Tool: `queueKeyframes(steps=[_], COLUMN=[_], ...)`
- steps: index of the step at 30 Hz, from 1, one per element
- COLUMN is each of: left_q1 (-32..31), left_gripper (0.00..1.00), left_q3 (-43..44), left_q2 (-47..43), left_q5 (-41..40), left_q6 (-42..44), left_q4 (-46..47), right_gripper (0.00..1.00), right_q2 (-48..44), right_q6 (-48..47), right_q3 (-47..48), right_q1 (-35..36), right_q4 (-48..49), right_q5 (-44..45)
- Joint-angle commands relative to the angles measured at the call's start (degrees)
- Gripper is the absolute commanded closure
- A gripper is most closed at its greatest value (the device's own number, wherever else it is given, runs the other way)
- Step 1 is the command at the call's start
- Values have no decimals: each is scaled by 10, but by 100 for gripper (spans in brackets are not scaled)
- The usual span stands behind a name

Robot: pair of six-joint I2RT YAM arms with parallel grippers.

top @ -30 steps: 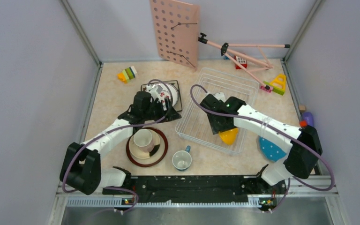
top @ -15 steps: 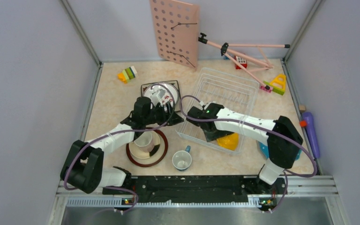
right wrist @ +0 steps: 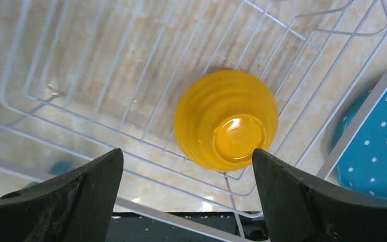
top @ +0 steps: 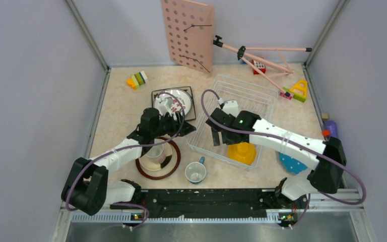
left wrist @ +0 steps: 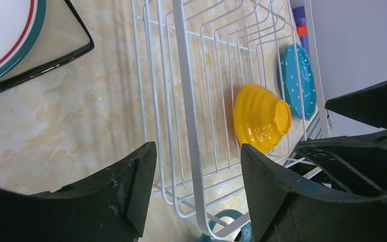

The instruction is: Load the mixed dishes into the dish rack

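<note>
The yellow bowl lies upside down in the near corner of the dish rack. My right gripper hangs open above the rack, just left of the bowl, holding nothing. My left gripper is open, its jaws either side of the rack's left rim without touching it. Behind it the white plate rests on the square black-rimmed plate. The pink cup sits on stacked plates. The blue-grey mug and blue polka-dot plate lie outside the rack.
A pink pegboard leans on the back wall beside a pink folding stand. Toy blocks lie at the back left and back right. A purple object lies by the right wall.
My right gripper opened and let go of the yellow bowl, which now rests upside down in the rack; the gripper drew back to the left. My left gripper shifted slightly nearer the rack's rim.
</note>
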Motion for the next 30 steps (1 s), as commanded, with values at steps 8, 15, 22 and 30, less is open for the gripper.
queueKeyframes(steps=[8, 15, 22, 30], left_q1=[-3, -58, -142, -238], left_gripper=[31, 29, 31, 36], left_q3=[77, 137, 154, 163], left_q2=[-86, -150, -199, -169], left_q5=[-53, -157, -212, -235], left_q6=[21, 53, 45, 39], left_q4=[-152, -403, -507, -545], right_gripper=[8, 10, 21, 62], right_q2=[-180, -300, -319, -295], right_q6=[-13, -68, -71, -62], right_q3=[-63, -163, -251, -290], right_q1=[-45, -222, -289, -308], right_q4=[81, 108, 176, 263], right_q5=[7, -45, -80, -128])
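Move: The blue mug stands roughly 13 cm back, 2 cm right and 6 cm below the left hand. The pink cup is some 6 cm back and 15 cm left of this hand. From the right hand, the dish rack's right rim is about 14 cm right, 3 cm ahead and 4 cm down; the yellow bowl is level with it, 7 cm right, 6 cm below; the blue polka-dot plate is level, 28 cm right, 9 cm below. Raise the left gripper about 4 cm clear of the dish rack's edge, then draw it back some 12 cm towards the blue mug, rolling its left side up so the open fingers tip down, and start sinking. Lift the empty right gripper off the bowl, sweep it 13 cm right to the rack's right rim, turning clockwise, then lower it while half closing its fingers. ##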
